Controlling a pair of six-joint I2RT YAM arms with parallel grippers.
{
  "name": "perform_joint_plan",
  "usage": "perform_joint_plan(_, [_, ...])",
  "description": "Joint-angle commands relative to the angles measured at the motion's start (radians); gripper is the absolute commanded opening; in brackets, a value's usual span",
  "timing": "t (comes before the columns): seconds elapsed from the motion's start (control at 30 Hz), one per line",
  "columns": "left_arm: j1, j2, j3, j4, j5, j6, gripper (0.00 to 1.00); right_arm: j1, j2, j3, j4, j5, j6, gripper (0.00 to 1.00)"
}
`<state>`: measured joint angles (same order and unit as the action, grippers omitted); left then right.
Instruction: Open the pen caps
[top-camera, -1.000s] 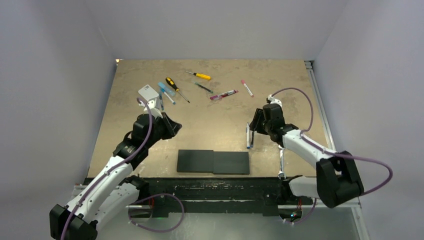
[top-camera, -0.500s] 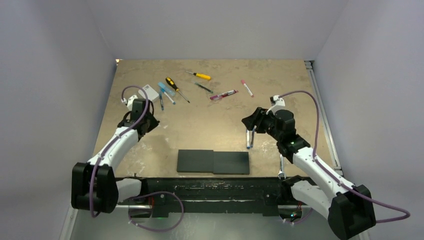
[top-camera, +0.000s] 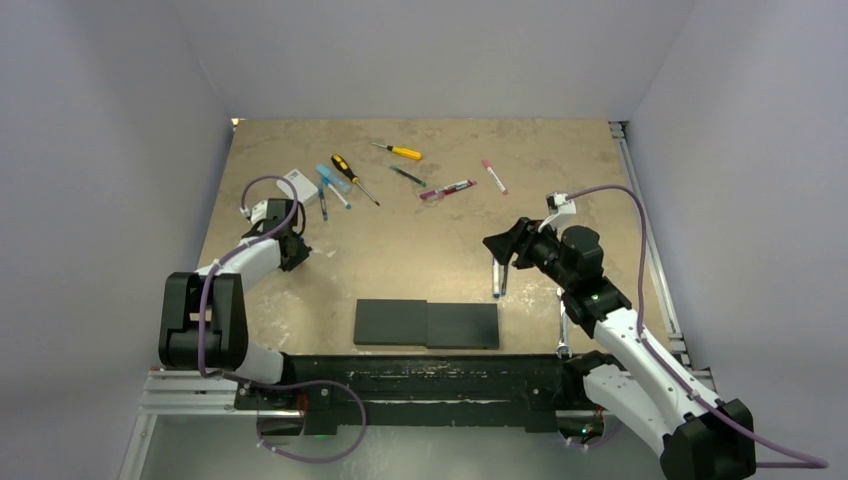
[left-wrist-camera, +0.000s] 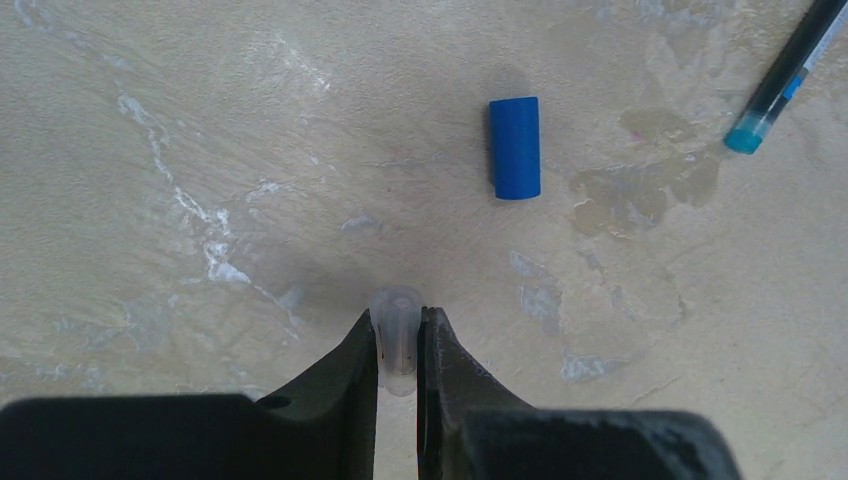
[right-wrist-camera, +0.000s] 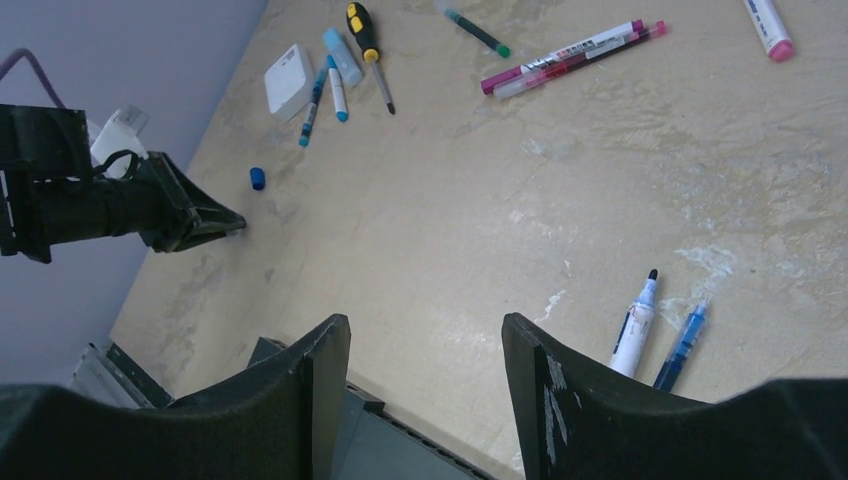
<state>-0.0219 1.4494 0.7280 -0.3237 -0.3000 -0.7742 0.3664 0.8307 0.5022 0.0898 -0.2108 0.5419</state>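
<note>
My left gripper (left-wrist-camera: 399, 320) is shut on a small clear pen cap (left-wrist-camera: 396, 300), held low over the table at the left (top-camera: 296, 258). A loose blue cap (left-wrist-camera: 515, 148) lies on the table just beyond it. My right gripper (right-wrist-camera: 425, 335) stands open and empty, raised above the table (top-camera: 500, 245). An uncapped white marker (right-wrist-camera: 636, 325) and a blue pen (right-wrist-camera: 683, 345) lie side by side to its right. Farther back lie two magenta pens (right-wrist-camera: 570, 58), a pink-capped marker (right-wrist-camera: 768, 25) and light-blue capped markers (top-camera: 330, 185).
A white box (top-camera: 295, 183), a black-and-yellow screwdriver (top-camera: 352, 176), a yellow screwdriver (top-camera: 398, 151) and a thin green-tipped pen (top-camera: 407, 176) lie at the back. Two dark flat slabs (top-camera: 427, 323) sit at the near edge. A dark pen with a teal end (left-wrist-camera: 780, 85) lies near the blue cap.
The left arm has folded back to the left and lowered toward the table. The right arm has pulled back and up from the two pens, its jaws wider.
</note>
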Motion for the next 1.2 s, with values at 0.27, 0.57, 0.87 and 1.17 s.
perform_joint_plan(0.27, [0.021,0.082,0.036,0.098,0.021,0.001,0.15,0.002,-0.037,0.041,-0.013,0.002,-0.028,0.61])
perform_joint_plan(0.57, [0.022,0.095,0.046,0.107,0.057,0.005,0.31,0.003,-0.041,0.047,-0.027,0.022,-0.033,0.61])
perform_joint_plan(0.87, [0.022,0.059,0.063,0.093,0.091,0.011,0.33,0.003,-0.047,0.053,-0.034,0.024,-0.031,0.61])
perform_joint_plan(1.17, [0.022,-0.081,0.105,-0.001,0.117,0.031,0.39,0.003,-0.056,0.097,-0.060,0.027,-0.028,0.61])
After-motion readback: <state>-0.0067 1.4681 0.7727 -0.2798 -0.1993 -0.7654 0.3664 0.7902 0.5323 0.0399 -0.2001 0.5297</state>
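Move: The left hand, with the clear cap already pinched just off the table, is taking it to bare table about 2 cm ahead and 1 cm down. The blue cap lies some 7 cm straight ahead, the teal-tipped pen about 14 cm ahead and 5 cm right, the white box about 18 cm straight ahead. From the idle right hand that bare table is about 5 cm ahead, 38 cm left and 18 cm down. The left hand eases forward about 2.5 cm towards the blue cap, opens, lets go of the clear cap, then starts rising. ##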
